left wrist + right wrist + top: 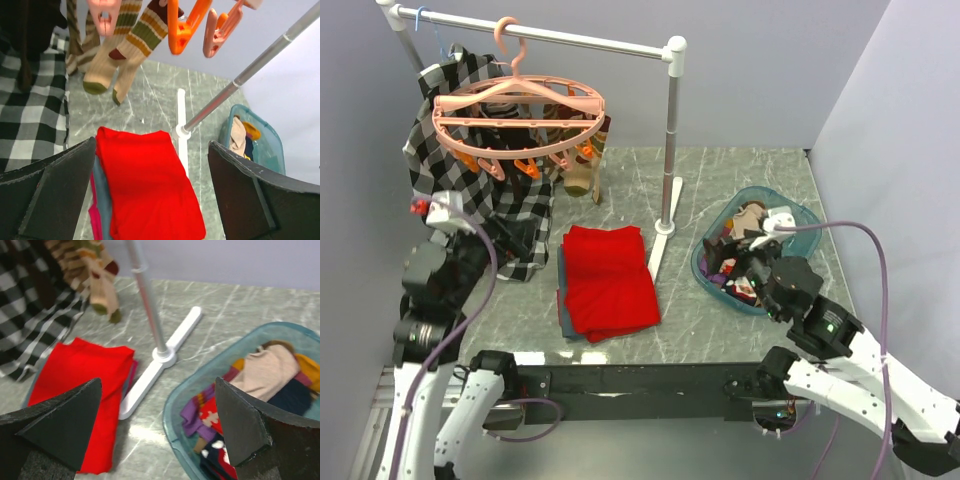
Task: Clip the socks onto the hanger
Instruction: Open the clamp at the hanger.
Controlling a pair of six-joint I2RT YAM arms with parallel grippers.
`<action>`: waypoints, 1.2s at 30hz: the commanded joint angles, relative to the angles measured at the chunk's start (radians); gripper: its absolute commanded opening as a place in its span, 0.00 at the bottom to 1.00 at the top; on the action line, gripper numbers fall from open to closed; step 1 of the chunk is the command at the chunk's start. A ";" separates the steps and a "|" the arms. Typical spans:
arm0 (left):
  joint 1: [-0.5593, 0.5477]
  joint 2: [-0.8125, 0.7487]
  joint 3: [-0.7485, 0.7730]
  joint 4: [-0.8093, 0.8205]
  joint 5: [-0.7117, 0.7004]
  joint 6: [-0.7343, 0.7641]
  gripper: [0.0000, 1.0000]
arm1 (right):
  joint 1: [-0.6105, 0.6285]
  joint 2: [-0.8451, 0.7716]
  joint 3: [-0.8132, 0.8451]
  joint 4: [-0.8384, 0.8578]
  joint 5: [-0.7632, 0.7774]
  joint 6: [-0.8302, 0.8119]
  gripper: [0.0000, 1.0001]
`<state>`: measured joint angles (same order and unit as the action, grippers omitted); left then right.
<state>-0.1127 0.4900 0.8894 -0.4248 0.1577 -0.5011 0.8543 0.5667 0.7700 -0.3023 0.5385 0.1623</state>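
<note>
The salmon-pink round hanger (518, 112) hangs by its hook from the rail at the back left. Brown-and-cream striped socks (582, 165) dangle from its clips, and the left wrist view shows them (132, 45) beside an empty orange clip (187, 27). More socks (745, 250) in red, purple, navy and beige lie piled in the teal basket (180, 405). My left gripper (151, 145) is open with nothing in it, in front of the hanger, to the left of the red cloth. My right gripper (157, 382) is open with nothing in it over the basket's near-left rim.
A folded red cloth (608, 280) lies mid-table on other folded pieces. A black-and-white checked shirt (470, 150) hangs at the left behind the hanger. The white rail stand (670, 150) has its post and foot between the cloth and the basket.
</note>
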 commanded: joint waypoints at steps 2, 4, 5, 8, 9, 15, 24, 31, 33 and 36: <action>-0.013 0.134 0.150 -0.048 0.068 -0.030 0.99 | -0.006 0.137 0.139 0.037 -0.098 -0.003 1.00; -0.037 0.195 0.175 -0.043 0.083 -0.062 0.99 | -0.027 0.208 0.178 0.010 -0.138 0.012 1.00; -0.054 0.214 0.201 -0.040 0.076 -0.083 0.99 | -0.040 0.231 0.213 -0.001 -0.156 0.020 1.00; -0.187 0.297 0.268 -0.048 -0.007 -0.100 0.99 | -0.115 0.312 0.267 -0.038 -0.274 0.042 1.00; -0.238 0.342 0.292 -0.057 -0.115 -0.100 0.99 | -0.150 0.326 0.276 -0.038 -0.302 0.051 1.00; -0.695 0.527 0.517 -0.196 -0.662 -0.154 0.95 | -0.192 0.338 0.281 -0.006 -0.387 0.042 1.00; -1.018 0.944 0.947 -0.283 -1.348 -0.160 0.85 | -0.225 0.272 0.232 -0.020 -0.377 0.037 1.00; -0.850 1.047 1.035 -0.282 -1.190 -0.163 0.77 | -0.228 0.206 0.199 -0.015 -0.370 0.046 1.00; -0.840 1.068 1.034 -0.281 -1.201 -0.160 0.77 | -0.228 0.197 0.195 -0.017 -0.368 0.045 1.00; -0.808 1.076 1.017 -0.266 -1.166 -0.157 0.77 | -0.232 0.188 0.186 -0.018 -0.364 0.039 1.00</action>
<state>-0.9436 1.5723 1.8721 -0.6811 -1.0367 -0.6407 0.6319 0.7742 0.9714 -0.3305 0.1669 0.2043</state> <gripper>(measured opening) 0.773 0.996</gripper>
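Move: The orange clamp at the hanger's right end is some 16 cm ahead, 11 cm right and 7 cm above the open left hand. At about that height, the pink front clamp lies 12 cm ahead and 6 cm right of this hand, the orange front clamp 11 cm straight ahead. The rack's right pole stands about 26 cm right and 13 cm out. From the right hand, the target clamp is around 16 cm ahead, 25 cm left and 11 cm above. The hanger's right-end orange clamp is approached by the left hand, which swings about 20 cm right while rising, round the near-right rim, then drives forward beside the rim, edging back left and sinking a little; it turns clockwise, then well counter-clockwise, fingers narrowing slightly. The empty right hand shifts about 5 cm forward and left by the sock basin, then eases partly back and up, still wide open. ##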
